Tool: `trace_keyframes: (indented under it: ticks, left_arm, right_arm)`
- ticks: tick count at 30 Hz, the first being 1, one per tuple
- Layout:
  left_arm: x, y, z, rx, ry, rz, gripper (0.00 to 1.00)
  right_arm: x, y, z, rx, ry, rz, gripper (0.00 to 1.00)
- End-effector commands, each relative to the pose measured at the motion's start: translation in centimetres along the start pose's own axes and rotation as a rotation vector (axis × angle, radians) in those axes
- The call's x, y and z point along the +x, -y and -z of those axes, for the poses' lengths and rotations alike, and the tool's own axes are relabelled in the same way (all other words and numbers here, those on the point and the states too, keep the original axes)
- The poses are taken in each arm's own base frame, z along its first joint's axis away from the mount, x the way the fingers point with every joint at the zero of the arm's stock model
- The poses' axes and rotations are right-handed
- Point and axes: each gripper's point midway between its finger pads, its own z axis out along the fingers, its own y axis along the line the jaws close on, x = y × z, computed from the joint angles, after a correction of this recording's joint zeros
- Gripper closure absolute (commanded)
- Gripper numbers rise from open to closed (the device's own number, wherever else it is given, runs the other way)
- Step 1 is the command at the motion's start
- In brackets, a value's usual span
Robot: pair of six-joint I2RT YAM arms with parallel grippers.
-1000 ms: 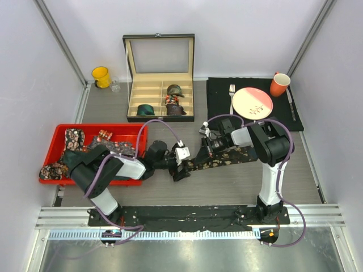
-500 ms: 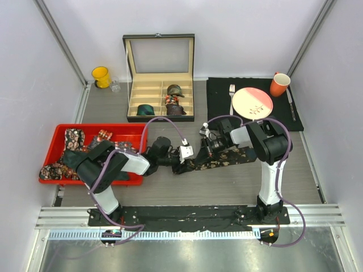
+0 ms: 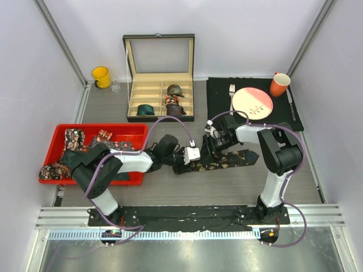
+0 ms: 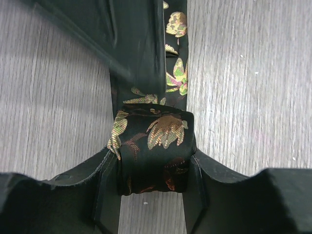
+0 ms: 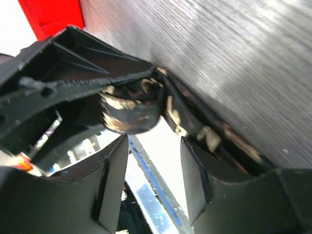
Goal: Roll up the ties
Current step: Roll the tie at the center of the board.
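A dark floral tie lies flat across the table's middle, its left end rolled into a small coil. My left gripper is shut on that coil, one finger pressed against each side. The unrolled strip runs away from it over the wood. My right gripper stands open just beyond the coil with nothing between its fingers. In the top view the left gripper and right gripper sit close together over the tie's left end.
A red bin at the left holds several loose ties. The open compartment box behind holds rolled ties. A black mat with plate, fork and orange cup is at the back right. A yellow cup stands far left.
My left gripper closed on the tie's coil. My right gripper let go of the tie, opened and drew back slightly.
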Motion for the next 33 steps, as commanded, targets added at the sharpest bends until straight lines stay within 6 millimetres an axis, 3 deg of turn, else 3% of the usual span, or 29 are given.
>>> trace_keyframes:
  ticks: [1,6,8,10,11,13,14,16,19,25,33]
  left_arm:
    - [3.0,0.3,-0.3,-0.010,-0.160,0.009,0.80]
    - [3.2,0.1,-0.8,-0.017,-0.187,0.019,0.80]
    - [3.1,0.2,-0.9,-0.015,-0.191,0.011,0.80]
    - [2.9,0.1,-0.9,-0.017,-0.187,0.011,0.78]
    - [2.8,0.3,-0.8,-0.007,-0.185,0.014,0.75]
    - [2.3,0.5,-0.7,0.005,-0.166,0.015,0.68]
    - [2.0,0.8,-0.8,0.021,-0.149,0.028,0.56]
    - [1.4,0.4,-0.5,0.031,-0.106,0.066,0.46]
    - [-0.5,0.6,-0.3,0.095,0.000,0.110,0.17]
    - [-4.0,0.8,-0.7,0.145,0.166,0.103,0.12]
    - [-3.8,0.6,-2.9,0.136,0.185,0.054,0.16]
  right_arm:
    - [-1.3,-2.6,-0.4,-0.040,0.037,-0.031,0.46]
    - [-1.9,-2.1,-2.1,-0.035,0.032,-0.030,0.45]
    - [-2.5,-1.7,-2.1,-0.016,0.045,-0.014,0.50]
    - [-2.2,-1.0,-2.3,0.005,0.033,-0.011,0.61]
    - [-1.5,-0.2,-2.3,0.033,0.007,0.007,0.80]
    - [-0.6,1.2,-2.3,0.062,-0.032,0.009,0.99]
    - [0.1,2.0,-2.2,0.082,-0.055,0.023,0.99]
    - [0.4,3.0,-1.9,0.098,-0.058,0.034,0.99]
    - [1.3,4.8,-1.7,0.107,-0.089,0.051,0.99]
    - [1.9,7.5,-1.3,0.176,-0.118,0.073,0.99]
    - [1.0,9.1,-1.5,0.258,-0.112,0.013,0.99]
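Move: The rolled part of the tie sits between the left fingers, its middle only about 1 cm to the right of that hand. From the right hand, open and hovering, the roll is about 5 cm to the left and 2 cm below, roughly level fore and aft. The tie's flat tail runs off the other way, its middle some 10 cm right of the right hand, 1 cm farther out and 4 cm below. The tie case stands about 28 cm ahead and 12 cm left of the left hand. While the left fingers keep their hold on the roll, the right hand reaches about 2.5 cm left to it, shuts its half-open fingers on the cloth at the roll's upper right side, then draws back right and down, some 3 cm each way. As the right hand starts back, the left fingers spread wide and let go, and the left hand rises a little and follows about 2 cm to the right, tipping slightly, with its open fingers either side of the roll. ##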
